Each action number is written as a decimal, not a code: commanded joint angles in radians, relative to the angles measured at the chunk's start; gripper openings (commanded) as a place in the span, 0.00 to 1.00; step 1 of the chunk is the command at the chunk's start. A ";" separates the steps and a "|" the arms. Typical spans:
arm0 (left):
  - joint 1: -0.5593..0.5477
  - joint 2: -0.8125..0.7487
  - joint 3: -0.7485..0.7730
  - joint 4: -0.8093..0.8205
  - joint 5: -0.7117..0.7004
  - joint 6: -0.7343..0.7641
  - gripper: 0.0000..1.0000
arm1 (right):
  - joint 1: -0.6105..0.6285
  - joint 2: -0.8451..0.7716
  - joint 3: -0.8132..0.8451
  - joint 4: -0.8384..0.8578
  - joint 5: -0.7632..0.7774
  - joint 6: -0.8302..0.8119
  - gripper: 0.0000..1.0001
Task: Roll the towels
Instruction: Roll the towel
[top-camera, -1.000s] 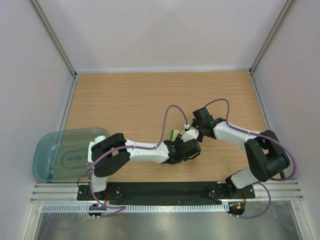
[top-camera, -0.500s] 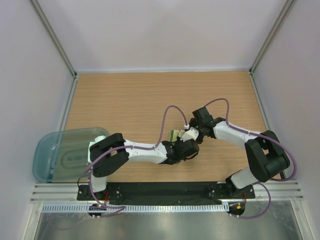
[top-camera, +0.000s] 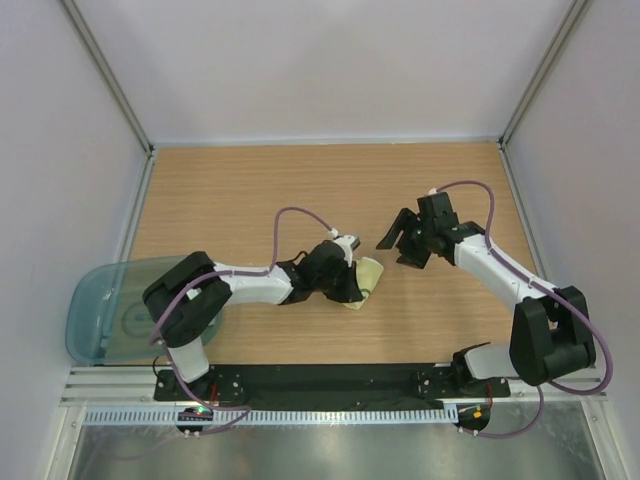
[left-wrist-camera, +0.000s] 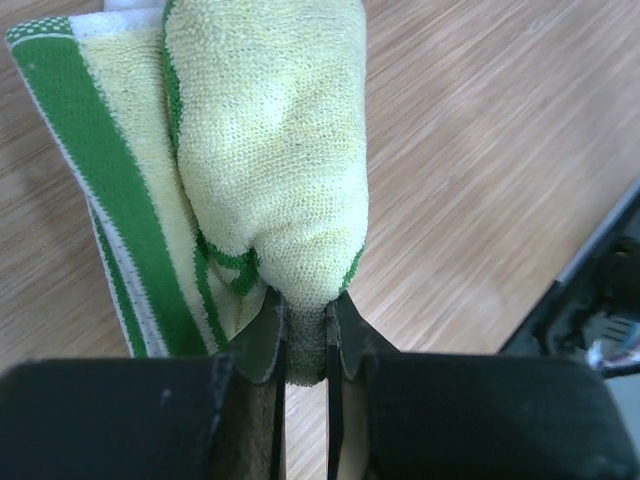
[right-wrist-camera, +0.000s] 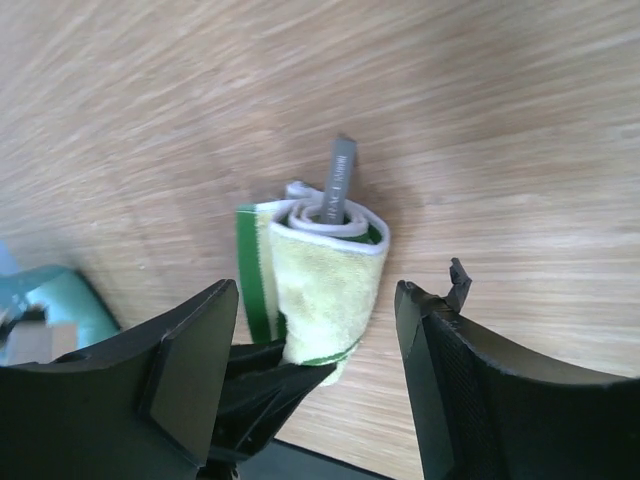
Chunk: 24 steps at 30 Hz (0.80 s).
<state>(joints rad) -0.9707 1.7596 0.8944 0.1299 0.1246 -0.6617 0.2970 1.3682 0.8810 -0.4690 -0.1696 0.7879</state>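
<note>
A single towel (top-camera: 367, 282) shows, cream-yellow terry with green stripes, rolled up and lying on the wooden table (top-camera: 250, 190) near the middle. My left gripper (top-camera: 350, 285) is shut on the near end of the roll (left-wrist-camera: 270, 140), pinching the cloth between its fingertips (left-wrist-camera: 262, 335). My right gripper (top-camera: 398, 250) stands open, up and to the right of the roll and apart from it. The right wrist view has the roll (right-wrist-camera: 325, 285) beyond the spread fingers (right-wrist-camera: 190, 350), a grey tag (right-wrist-camera: 340, 180) sticking out of its far end.
A translucent teal-grey plastic bin (top-camera: 105, 310) sits at the table's left front corner, partly under the left arm's base. White walls and metal posts close the table in at the back and sides. A black rail (top-camera: 330, 380) runs along the front edge.
The right gripper has opened and drawn back up and to the right. The left gripper has closed on the roll's end.
</note>
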 joint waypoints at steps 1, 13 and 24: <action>0.043 0.061 -0.077 -0.041 0.223 -0.119 0.00 | -0.010 -0.066 -0.040 0.082 -0.096 -0.019 0.71; 0.237 0.144 -0.172 0.095 0.441 -0.346 0.00 | -0.009 -0.120 -0.471 0.693 -0.341 0.122 0.71; 0.288 0.199 -0.181 0.154 0.526 -0.385 0.00 | -0.010 0.000 -0.534 0.978 -0.311 0.160 0.69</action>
<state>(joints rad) -0.6910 1.8965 0.7681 0.4641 0.6830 -1.0523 0.2901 1.3468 0.3378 0.3798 -0.4866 0.9413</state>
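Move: The rolled towel, its near end already in the left fingers, has its middle about 6 cm back, 6 cm left and 6 cm below the open right hand. From the left hand the towel's middle is some 3 cm ahead and 3 cm to the right, at about the same height. The left gripper's tips are roughly 9 cm back and 9 cm left of the right hand, 6 cm lower. Open right hand sinks about 5 cm, back and left, towards the towel that the left, still gripping, turns. ##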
